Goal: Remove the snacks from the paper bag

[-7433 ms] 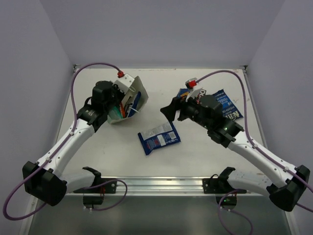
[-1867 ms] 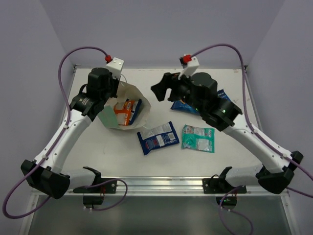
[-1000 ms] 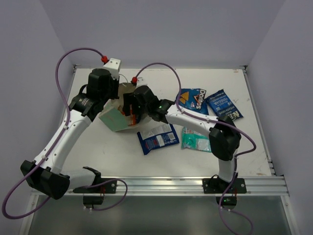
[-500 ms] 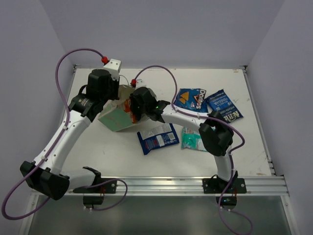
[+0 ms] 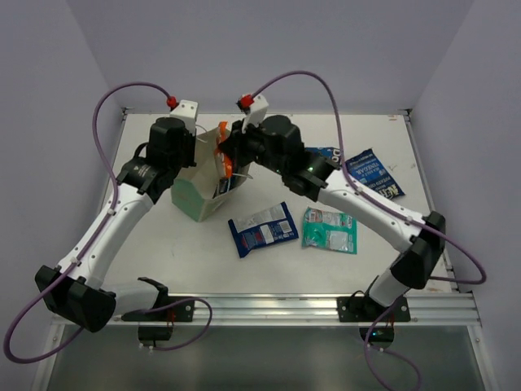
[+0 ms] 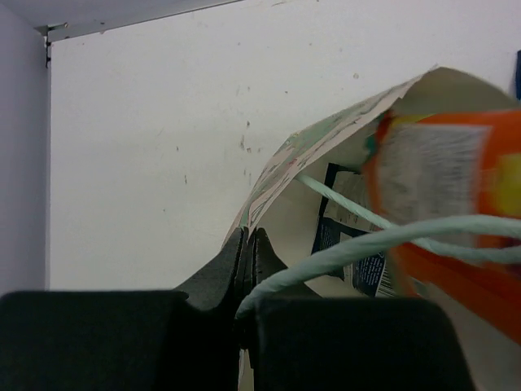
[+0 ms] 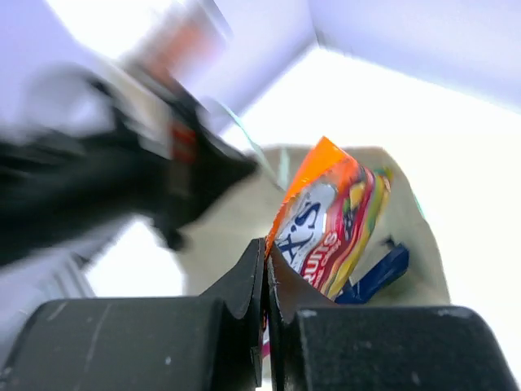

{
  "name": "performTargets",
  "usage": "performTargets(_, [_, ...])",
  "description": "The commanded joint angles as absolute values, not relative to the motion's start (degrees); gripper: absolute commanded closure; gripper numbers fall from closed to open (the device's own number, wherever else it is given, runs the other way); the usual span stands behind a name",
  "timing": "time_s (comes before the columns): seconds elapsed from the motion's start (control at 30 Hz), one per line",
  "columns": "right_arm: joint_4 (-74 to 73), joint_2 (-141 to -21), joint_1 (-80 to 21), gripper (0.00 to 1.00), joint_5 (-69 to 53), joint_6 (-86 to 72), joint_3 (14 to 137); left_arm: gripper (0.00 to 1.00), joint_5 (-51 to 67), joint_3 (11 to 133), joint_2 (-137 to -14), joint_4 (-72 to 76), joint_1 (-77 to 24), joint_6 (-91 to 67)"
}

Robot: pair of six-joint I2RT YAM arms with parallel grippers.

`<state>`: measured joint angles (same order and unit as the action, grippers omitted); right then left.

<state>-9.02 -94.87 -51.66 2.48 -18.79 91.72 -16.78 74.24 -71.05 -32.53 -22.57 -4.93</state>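
Observation:
The paper bag stands near upright at the back left, mint-green face toward me. My left gripper is shut on its rim, fingertips pinching the paper beside a string handle. My right gripper is shut on the side edge of an orange snack packet, held just above the bag's mouth. A blue-and-white packet still lies inside the bag. On the table lie a blue-and-white packet, a teal one, the Doritos and a blue chip bag.
The right arm reaches across the back of the table over the Doritos. The table's raised back edge and side walls close in the area. The metal rail with both arm bases runs along the near edge.
My right gripper closed on the orange packet inside the bag and lifted it up out of the mouth. The bag swung from tilted to near upright.

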Motion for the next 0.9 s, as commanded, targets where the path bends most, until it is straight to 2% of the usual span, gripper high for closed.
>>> performTargets(0.0, [-7.6, -87.6, -51.1, 1.0, 0.8, -16.0, 96.4, 1.0, -21.2, 75.8, -71.8, -31.5, -22.7, -4.9])
performTargets(0.27, [-8.3, -77.3, -42.9, 1.0, 2.9, -17.7, 93.7, 1.0, -30.3, 77.3, -72.8, -35.1, -21.7, -3.0])
performTargets(0.43, [-10.0, -77.5, -37.3, 1.0, 4.2, -18.5, 91.1, 1.0, -34.4, 77.0, -71.4, -35.8, -21.2, -1.8])
performTargets(0.6, [-10.8, -87.4, -35.6, 1.0, 0.4, -21.1, 91.1, 1.0, -35.2, 79.4, -70.9, -35.7, -21.0, -1.2])
performTargets(0.8, [-3.4, -103.1, -35.7, 1.0, -18.5, -28.0, 94.4, 1.0, -35.6, 81.1, -70.4, -35.0, -21.0, 3.6])
performTargets(0.87, [-0.7, -105.6, -35.6, 1.0, -20.6, -29.5, 94.0, 1.0, -34.5, 80.6, -70.1, -34.7, -21.0, 4.4])
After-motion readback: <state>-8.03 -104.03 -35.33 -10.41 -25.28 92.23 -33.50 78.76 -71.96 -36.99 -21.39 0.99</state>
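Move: The right hand has the orange packet pinched. The empty table spot it is bound for lies about 12 cm ahead of that hand, 2 cm to its right and 30 cm below. From there the paper bag's middle is some 8 cm left, 4 cm ahead and 20 cm lower; the Doritos lie 12 cm ahead and 30 cm right. From the left hand, which holds the bag's rim, the bag's middle is level, about 4 cm right and 15 cm below. Up and to the right first, about 15 cm each, the right hand swings the still-pinched orange packet out over the bag's edge. It then arcs forward and back to the left while dropping steeply towards the clear table left of the Doritos. Meanwhile the left hand, keeping the rim and handle pinched, draws the bag some 6 cm left, away from the packet, turning slightly counter-clockwise. ##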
